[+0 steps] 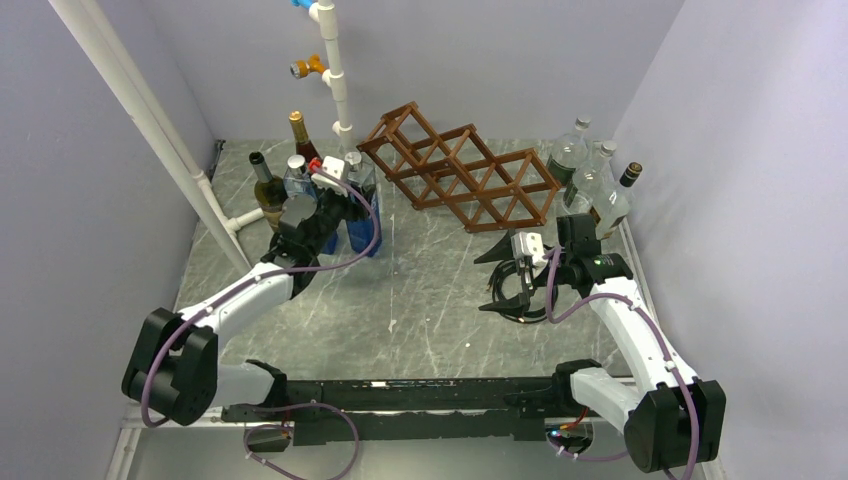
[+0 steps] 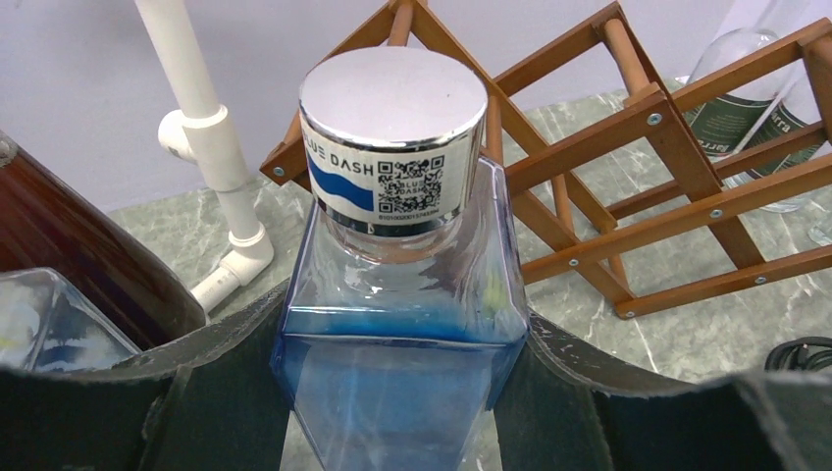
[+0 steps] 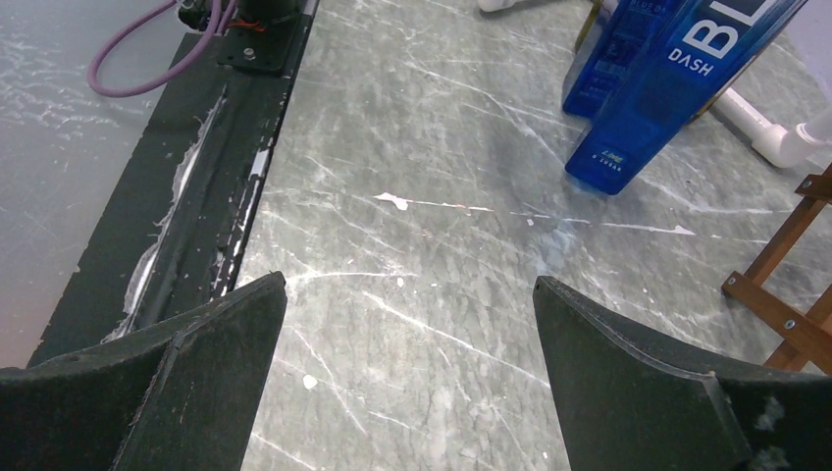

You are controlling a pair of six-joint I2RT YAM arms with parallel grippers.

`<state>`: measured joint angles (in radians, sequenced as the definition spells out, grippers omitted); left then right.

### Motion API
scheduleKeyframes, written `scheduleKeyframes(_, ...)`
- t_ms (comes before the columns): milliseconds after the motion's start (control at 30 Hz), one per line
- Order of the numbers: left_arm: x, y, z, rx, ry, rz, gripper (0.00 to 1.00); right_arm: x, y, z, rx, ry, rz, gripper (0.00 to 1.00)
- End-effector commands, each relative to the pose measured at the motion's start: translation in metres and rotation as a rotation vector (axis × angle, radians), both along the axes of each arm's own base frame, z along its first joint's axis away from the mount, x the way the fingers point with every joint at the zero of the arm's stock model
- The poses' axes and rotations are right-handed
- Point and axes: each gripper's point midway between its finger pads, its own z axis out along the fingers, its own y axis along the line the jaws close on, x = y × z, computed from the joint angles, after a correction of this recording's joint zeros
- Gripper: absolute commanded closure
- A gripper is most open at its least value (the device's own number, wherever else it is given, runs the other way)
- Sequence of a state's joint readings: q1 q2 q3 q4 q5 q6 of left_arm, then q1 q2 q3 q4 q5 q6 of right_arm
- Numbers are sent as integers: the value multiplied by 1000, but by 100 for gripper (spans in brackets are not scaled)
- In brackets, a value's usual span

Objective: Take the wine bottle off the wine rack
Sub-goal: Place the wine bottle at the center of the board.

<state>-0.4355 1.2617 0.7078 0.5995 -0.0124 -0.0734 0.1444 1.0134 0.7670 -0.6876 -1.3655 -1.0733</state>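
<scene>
The brown wooden wine rack (image 1: 460, 170) stands at the back middle of the table, and the cells I can see are empty. It also shows as the lattice (image 2: 667, 167) behind the bottle and as a corner (image 3: 795, 294) in the right wrist view. My left gripper (image 1: 352, 205) (image 2: 407, 324) is shut on a square blue wine bottle (image 2: 397, 294) with a silver cap (image 2: 392, 98). The bottle (image 1: 365, 215) (image 3: 677, 88) is upright, left of the rack, with its base at the table surface. My right gripper (image 1: 497, 280) (image 3: 409, 285) hangs open over bare table in front of the rack.
A second blue bottle (image 3: 608, 59), a green bottle (image 1: 265, 185) and a brown bottle (image 1: 300, 135) crowd the held one. Clear bottles (image 1: 585, 170) stand right of the rack. White pipes (image 1: 330, 60) rise at the back left. A black cable (image 1: 520, 312) lies by the right gripper.
</scene>
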Motion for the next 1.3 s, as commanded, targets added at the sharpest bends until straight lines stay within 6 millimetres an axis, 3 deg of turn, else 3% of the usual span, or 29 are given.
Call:
scheduleKeyframes(0, 3, 3, 108, -144, -302, 13, 100, 3, 0, 11, 23, -68, 5, 1)
scheduleKeyframes(267, 10, 4, 91, -130, -262, 19, 100, 4, 0, 10, 23, -65, 2, 1)
scheduleKeyframes(300, 10, 4, 90, -131, -256, 25, 96, 4, 0, 10, 23, -64, 2, 1)
scheduleKeyframes(533, 9, 9, 77, -130, -198, 50, 38, 5, -1, 8, 17, -66, -4, 1)
scheduleKeyframes(733, 1, 8, 80, -134, -166, 25, 13, 6, -2, 7, 13, -66, -11, 1)
scheduleKeyframes(933, -14, 11, 94, -150, -157, 9, 2, 8, -3, 7, 8, -71, -19, 1)
scheduleKeyframes(1267, -48, 15, 107, -199, -104, -38, 0, 9, -6, 5, -6, -86, -31, 1)
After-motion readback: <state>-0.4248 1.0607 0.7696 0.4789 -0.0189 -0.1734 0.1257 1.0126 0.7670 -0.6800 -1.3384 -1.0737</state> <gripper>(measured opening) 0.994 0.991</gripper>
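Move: The left hand has the blue bottle by its upper part; the standing spot on the grey board is about 1 cm ahead and some 22 cm below. Level with that spot, a second blue bottle stands about 10 cm to the left; the gold-capped wine bottle is 10 cm left and 9 cm farther out. The wooden rack's middle lies roughly 22 cm right and 8 cm ahead. From the right hand, the spot is about 20 cm ahead, 27 cm left and 16 cm down. Forward and down by only about 1 cm each, the left hand eases the still-gripped blue bottle onto the board beside the second one, then holds there briefly. Its fingers open wide and come free of the glass, and the hand climbs about 9 cm while backing off some 4 cm and drifting slightly left, rolling nearly 10 degrees so that its left side dips. ##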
